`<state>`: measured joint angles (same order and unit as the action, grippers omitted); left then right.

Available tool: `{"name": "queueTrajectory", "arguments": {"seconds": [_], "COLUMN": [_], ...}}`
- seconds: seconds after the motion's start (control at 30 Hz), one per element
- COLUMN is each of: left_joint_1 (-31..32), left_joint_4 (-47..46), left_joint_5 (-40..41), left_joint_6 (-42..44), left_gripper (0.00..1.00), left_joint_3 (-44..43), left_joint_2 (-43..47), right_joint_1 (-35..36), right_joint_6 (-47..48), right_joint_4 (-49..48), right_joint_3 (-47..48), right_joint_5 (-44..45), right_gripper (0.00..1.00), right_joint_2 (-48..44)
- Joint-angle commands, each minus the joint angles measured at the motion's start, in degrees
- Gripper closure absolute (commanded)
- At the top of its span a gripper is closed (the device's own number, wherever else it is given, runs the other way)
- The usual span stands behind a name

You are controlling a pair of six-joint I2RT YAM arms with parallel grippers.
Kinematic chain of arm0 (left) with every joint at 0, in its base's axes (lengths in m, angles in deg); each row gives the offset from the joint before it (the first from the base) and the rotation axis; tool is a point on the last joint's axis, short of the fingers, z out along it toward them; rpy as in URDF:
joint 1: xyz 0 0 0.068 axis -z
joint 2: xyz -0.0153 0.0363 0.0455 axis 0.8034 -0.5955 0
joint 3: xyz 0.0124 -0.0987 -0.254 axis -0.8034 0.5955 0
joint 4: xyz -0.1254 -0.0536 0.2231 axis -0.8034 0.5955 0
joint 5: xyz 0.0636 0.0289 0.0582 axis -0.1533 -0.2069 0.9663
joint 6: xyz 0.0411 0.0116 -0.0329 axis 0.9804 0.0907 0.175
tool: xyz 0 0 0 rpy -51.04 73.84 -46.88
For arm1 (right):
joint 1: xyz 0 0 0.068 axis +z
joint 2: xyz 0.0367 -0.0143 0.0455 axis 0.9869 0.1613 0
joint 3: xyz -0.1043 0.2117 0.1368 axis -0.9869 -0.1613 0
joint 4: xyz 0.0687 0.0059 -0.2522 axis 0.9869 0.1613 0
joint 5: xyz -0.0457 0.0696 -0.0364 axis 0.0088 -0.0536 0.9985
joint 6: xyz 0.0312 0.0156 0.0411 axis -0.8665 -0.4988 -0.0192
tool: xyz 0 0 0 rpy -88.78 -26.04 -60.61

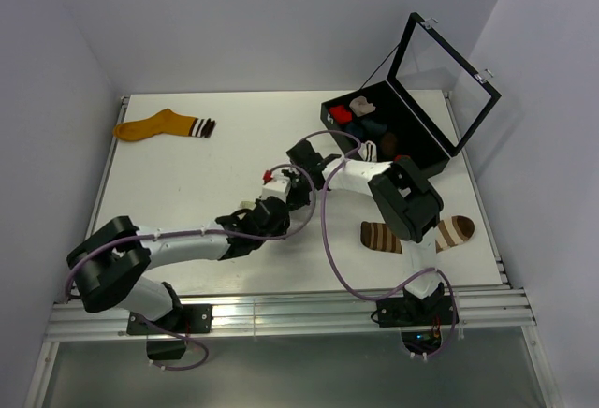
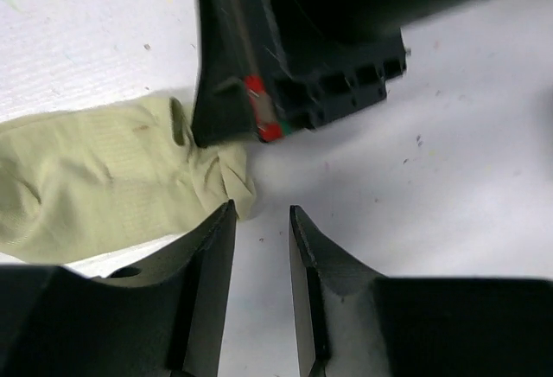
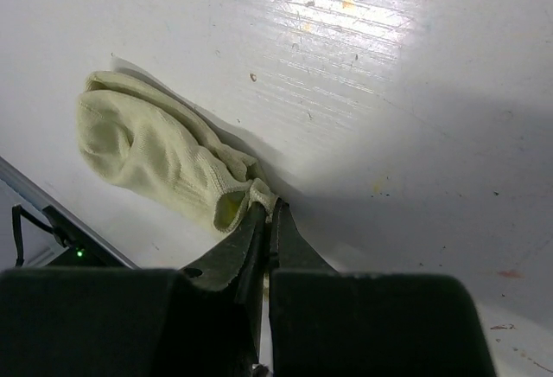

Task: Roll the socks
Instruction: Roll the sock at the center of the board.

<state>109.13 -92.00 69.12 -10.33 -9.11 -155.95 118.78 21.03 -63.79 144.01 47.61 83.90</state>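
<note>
A short cream sock (image 3: 155, 156) lies flat on the white table. My right gripper (image 3: 268, 208) is shut on the edge of its cuff. In the left wrist view the same cream sock (image 2: 95, 178) spreads to the left, with the right gripper's black body (image 2: 294, 48) pressing down on its bunched cuff. My left gripper (image 2: 262, 213) stands open just beside that cuff, with only bare table between its fingers. From above, both grippers meet mid-table, the left gripper (image 1: 281, 204) below the right gripper (image 1: 279, 182), hiding the cream sock. A brown striped sock (image 1: 449, 232) lies flat under the right arm.
A mustard sock with a striped cuff (image 1: 164, 125) lies at the back left. An open black case (image 1: 426, 141) holding several rolled socks stands at the back right, its lid raised. A purple cable loops over the table near the right arm.
</note>
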Motion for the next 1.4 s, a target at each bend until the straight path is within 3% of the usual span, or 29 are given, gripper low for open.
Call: {"name": "queueTrajectory", "arguments": {"seconds": [0.0,0.53,1.03,1.17,1.37], "left_joint_1": [3.37,7.25,7.6,7.6,7.51], "left_joint_4": [-1.36,2.68,18.57,20.69,21.13], "left_joint_5": [8.38,18.58,24.82,24.65,23.42], "left_joint_6": [4.02,5.79,-2.55,-4.06,-4.67], "left_gripper": [0.64,0.64,0.65,0.72,1.0], "left_joint_3": [-3.46,-9.53,-13.31,-14.54,-15.07], "left_joint_2": [-2.79,-14.83,-22.38,-24.59,-24.95], "right_joint_1": [0.26,0.26,0.17,0.08,-0.09], "right_joint_6": [0.19,0.46,0.37,0.46,0.02], "right_joint_4": [4.08,4.16,3.9,3.46,0.66], "right_joint_3": [1.1,1.36,1.19,0.84,-1.0], "right_joint_5": [1.94,0.62,-0.43,-0.87,-3.15], "right_gripper": [1.0,1.0,1.0,1.0,1.0], "right_joint_2": [2.22,3.45,4.16,3.89,2.67]}}
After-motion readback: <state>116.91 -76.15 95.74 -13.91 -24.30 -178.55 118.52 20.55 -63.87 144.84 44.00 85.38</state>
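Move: The pale green sock lies folded on the board, its middle about 6 cm to the left of the left hand, 2 cm ahead and some 6 cm below. The right fingertips, already shut on the sock's right-hand end, are about 3 cm ahead of the left hand, 2 cm left and 4 cm lower; the black box sits some 25 cm right and 16 cm ahead. From the right hand, the sock's middle is about 5 cm left, 1 cm back and 1 cm down. Bring the left gripper down about 5 cm to the sock's right-hand end, close on the base side of the right fingertips, drifting slightly right at first, then a little forward and left. Roll the wrist some 30 degrees on the way so its left side rises and the fingers point more steeply down; at the bottom, close the part-open fingers and pinch the cloth. Keep the right hand nearly still with its pinch. ##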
